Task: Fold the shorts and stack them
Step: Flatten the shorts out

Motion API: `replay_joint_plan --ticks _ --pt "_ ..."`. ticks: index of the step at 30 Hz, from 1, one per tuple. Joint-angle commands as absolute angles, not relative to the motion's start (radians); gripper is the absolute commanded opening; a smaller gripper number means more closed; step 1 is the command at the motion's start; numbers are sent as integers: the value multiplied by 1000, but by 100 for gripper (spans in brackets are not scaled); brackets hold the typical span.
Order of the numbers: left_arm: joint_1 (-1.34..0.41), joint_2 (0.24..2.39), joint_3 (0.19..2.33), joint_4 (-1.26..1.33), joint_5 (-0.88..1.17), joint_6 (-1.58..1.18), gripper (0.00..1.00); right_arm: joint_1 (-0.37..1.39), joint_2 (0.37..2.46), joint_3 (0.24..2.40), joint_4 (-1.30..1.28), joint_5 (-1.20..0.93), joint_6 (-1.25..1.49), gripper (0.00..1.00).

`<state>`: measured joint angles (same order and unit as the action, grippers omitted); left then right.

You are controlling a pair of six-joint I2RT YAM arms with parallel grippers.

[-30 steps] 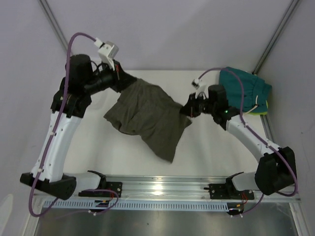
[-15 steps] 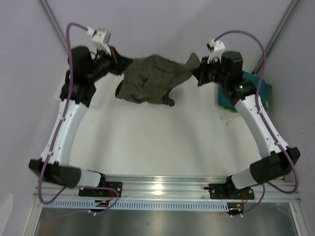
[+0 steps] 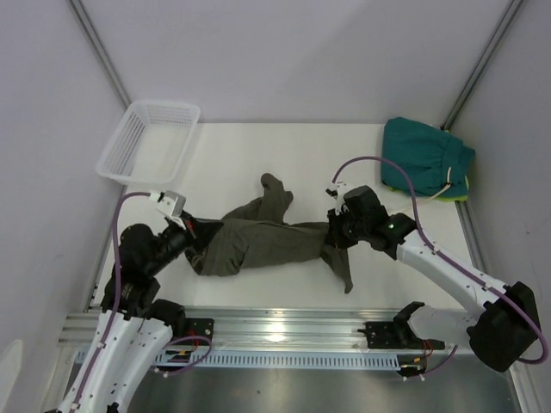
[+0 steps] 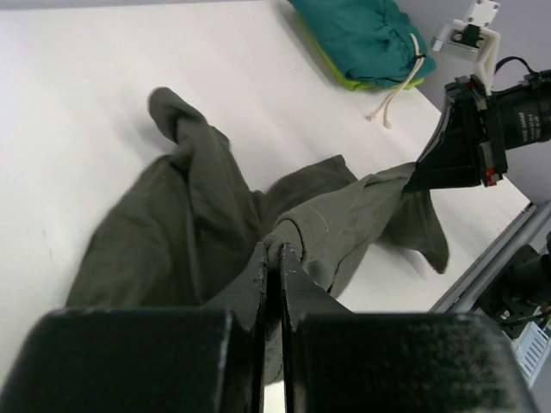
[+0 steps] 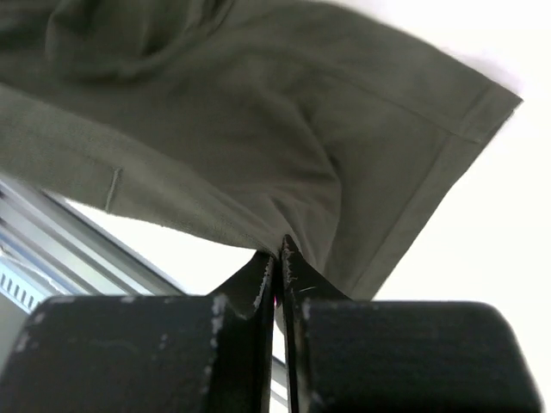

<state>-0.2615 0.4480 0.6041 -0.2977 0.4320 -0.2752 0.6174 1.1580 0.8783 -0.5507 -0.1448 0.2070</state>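
Observation:
The olive-green shorts (image 3: 267, 241) stretch in a rumpled band across the near half of the table, one leg end pointing away (image 3: 274, 185) and another hanging toward the front rail. My left gripper (image 3: 200, 234) is shut on the cloth's left end; in the left wrist view its jaws (image 4: 274, 251) pinch a rolled edge of the shorts (image 4: 198, 232). My right gripper (image 3: 332, 231) is shut on the right end, its jaws (image 5: 281, 248) clamped on a fold of the shorts (image 5: 250, 146). A folded teal pair of shorts (image 3: 424, 157) with a white drawstring lies at the back right.
A white mesh basket (image 3: 148, 140) stands at the back left corner. The metal rail (image 3: 284, 331) with the arm bases runs along the table's front edge. Grey walls enclose the table on three sides.
Both arms have swung from the back of the table down toward the front, carrying the olive shorts with them. The cloth now lies stretched low between the grippers. The basket has come into view.

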Motion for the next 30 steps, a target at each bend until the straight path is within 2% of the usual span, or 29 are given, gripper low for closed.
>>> replay_joint_plan --ticks 1,4,7,8,11,17,21,30 --pt "-259 396 586 -345 318 -281 0 682 1176 873 -517 -103 213 4" --pt "-259 400 595 -389 264 -279 0 735 1248 873 -502 -150 210 11" --pt "-259 435 621 -423 216 -293 0 762 1279 855 -485 -181 242 36" --pt "-259 449 632 -426 213 -291 0 771 1278 848 -479 -190 253 52" --pt "-259 495 663 -431 178 -276 0 784 1258 809 -466 -207 273 61" --pt "-258 541 726 -394 107 -215 0 802 1209 723 -457 -198 278 63" --pt "-253 621 770 -397 107 -181 0 891 1201 721 -463 -134 302 63" --pt "-239 675 796 -344 133 -163 0 1084 1238 724 -477 165 370 65"
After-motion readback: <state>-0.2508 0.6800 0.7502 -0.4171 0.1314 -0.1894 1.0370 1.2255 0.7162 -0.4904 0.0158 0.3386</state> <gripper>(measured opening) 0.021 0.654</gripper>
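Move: I hold the olive shorts with both hands. My right hand goes next for the near corner of the leg hem, about 7 cm back, 4 cm right and 10 cm below it. The far hem corner lies roughly 9 cm ahead of that hand and 1 cm left; the rolled far end, some 20 cm ahead and 16 cm left. From my left hand, the near hem corner is about 33 cm right, 7 cm back and 23 cm below. My right hand opens and lets go of the shorts' edge, then goes back about 10 cm, down 7 and a little left, fingers spread, ending over the near hem corner. Meanwhile my left hand keeps its pinch and draws its end forward and left, some 5 cm and 4 cm, dipping and partly rising again as it turns about 15 degrees counter-clockwise. ##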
